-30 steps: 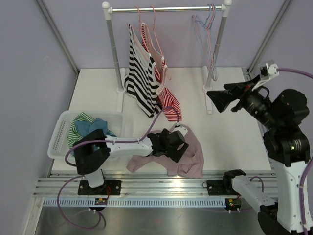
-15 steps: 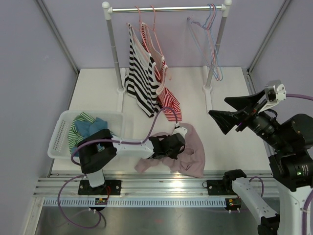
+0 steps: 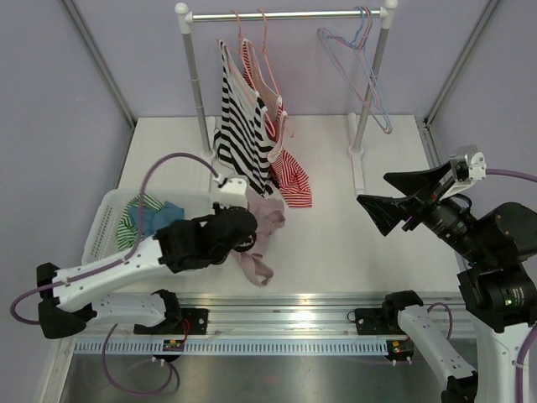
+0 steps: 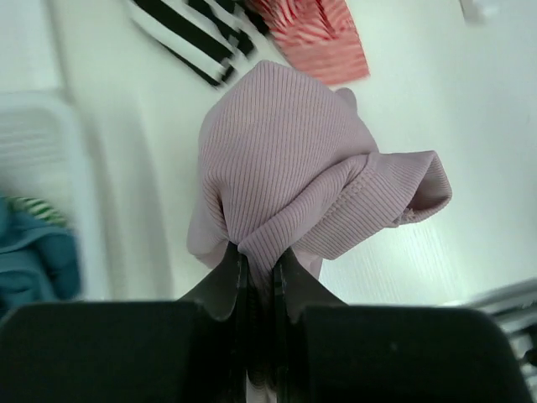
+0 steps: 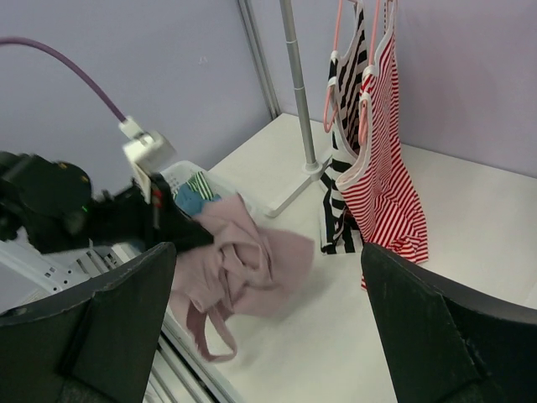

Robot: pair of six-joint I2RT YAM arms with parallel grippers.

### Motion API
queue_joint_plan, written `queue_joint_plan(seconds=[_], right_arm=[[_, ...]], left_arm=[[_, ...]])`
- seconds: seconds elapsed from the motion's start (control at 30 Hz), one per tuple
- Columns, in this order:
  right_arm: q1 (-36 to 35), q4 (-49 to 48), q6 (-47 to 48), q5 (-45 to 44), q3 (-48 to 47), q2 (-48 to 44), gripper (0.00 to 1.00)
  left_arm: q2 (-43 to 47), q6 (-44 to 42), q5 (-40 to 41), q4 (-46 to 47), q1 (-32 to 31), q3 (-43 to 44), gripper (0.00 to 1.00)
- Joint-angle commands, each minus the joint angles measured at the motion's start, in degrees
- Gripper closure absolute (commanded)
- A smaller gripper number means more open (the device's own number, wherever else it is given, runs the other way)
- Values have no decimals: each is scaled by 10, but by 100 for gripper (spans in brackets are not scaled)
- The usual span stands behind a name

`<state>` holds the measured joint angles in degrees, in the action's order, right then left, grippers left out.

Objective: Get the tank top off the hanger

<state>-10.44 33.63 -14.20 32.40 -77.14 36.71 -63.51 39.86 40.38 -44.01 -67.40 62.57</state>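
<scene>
My left gripper is shut on a bunched pink ribbed tank top and holds it above the table, beside the white basket. In the left wrist view the pink top is pinched between my fingers, with its folds hanging beyond them. It also shows in the right wrist view, a strap loop dangling. No hanger is in it. My right gripper is open and empty, raised over the right of the table. Empty blue and pink hangers hang on the rail's right end.
A black-and-white striped top and a red-and-white striped top hang on pink hangers on the clothes rack. The basket holds green-striped and teal clothes. The rack's posts stand on the table at the back.
My left arm has lifted the pink top off the table and carried it left, next to the basket. The empty hangers have swung on the rail. My right gripper has barely moved.
</scene>
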Motion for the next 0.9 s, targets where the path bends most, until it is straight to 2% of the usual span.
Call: queue_joint_plan(seconds=[0.0, 0.17, 0.23, 0.27, 0.33, 0.37, 0.4, 0.43, 0.5, 0.53, 0.57, 0.6, 0.67, 0.7, 0.8, 0.87], right_arm=[[2, -37, -6, -5, 4, -4, 0], [2, -55, -19, -3, 9, -3, 1], [2, -60, -22, -1, 12, -2, 1], [2, -63, -25, -1, 15, -1, 1], [2, -67, -28, 3, 17, 0, 1], [2, -69, -31, 5, 20, 2, 1], [2, -73, -31, 6, 21, 2, 1], [2, -75, -34, 8, 23, 3, 0], [1, -85, -38, 14, 29, 3, 0], [2, -88, -40, 20, 31, 5, 1], [2, -92, -41, 21, 33, 6, 1], [2, -92, -42, 22, 33, 8, 0], [2, -96, -45, 24, 38, 9, 1], [2, -100, -47, 25, 39, 11, 0], [2, -115, -54, 34, 54, 9, 1], [2, -130, -61, 35, 66, 10, 1]], left_arm=[[66, 34, 133, -121, 23, 66, 100], [130, -38, 132, -143, 117, 113, 100], [145, -71, 90, -125, 162, 118, 100], [159, -100, 72, -102, 214, 117, 100], [164, -118, 27, -90, 271, 114, 100], [165, -130, 15, -86, 328, 109, 100], [163, -134, 2, -80, 356, 103, 100], [160, -147, -33, -62, 418, 93, 100], [151, -155, -86, -45, 488, 69, 100], [134, -158, -158, -37, 526, 63, 100], [125, -159, -191, -21, 593, 48, 100], [114, -160, -239, -14, 620, 41, 100], [80, -160, -267, -6, 671, 31, 100], [68, -156, -276, -8, 674, 22, 100], [49, -99, -266, -13, 698, -22, 100], [58, -21, -261, -7, 698, -61, 100]])
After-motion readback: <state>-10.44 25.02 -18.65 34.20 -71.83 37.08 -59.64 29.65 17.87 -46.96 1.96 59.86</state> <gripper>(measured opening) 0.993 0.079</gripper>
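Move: The left hand already holds the mauve tank top clear of the table. The white basket it goes to is centred about 30 cm to its left, 5 cm farther out and some 17 cm lower, with the blue tank top in it about 25 cm left and 6 cm ahead of the hand. The red-striped top hangs roughly 22 cm ahead and 10 cm right, slightly above hand height. From the right hand, the basket is about 54 cm left, 9 cm ahead and 41 cm below. Keeping its shut fingers pinched on the mauve tank top, the left hand carries it some 27 cm left to over the basket, reaching outward mostly late on. It first climbs about 10 cm, then sinks some 13 cm, while the wrist swings about 45 degrees counter-clockwise and finally tips down. ##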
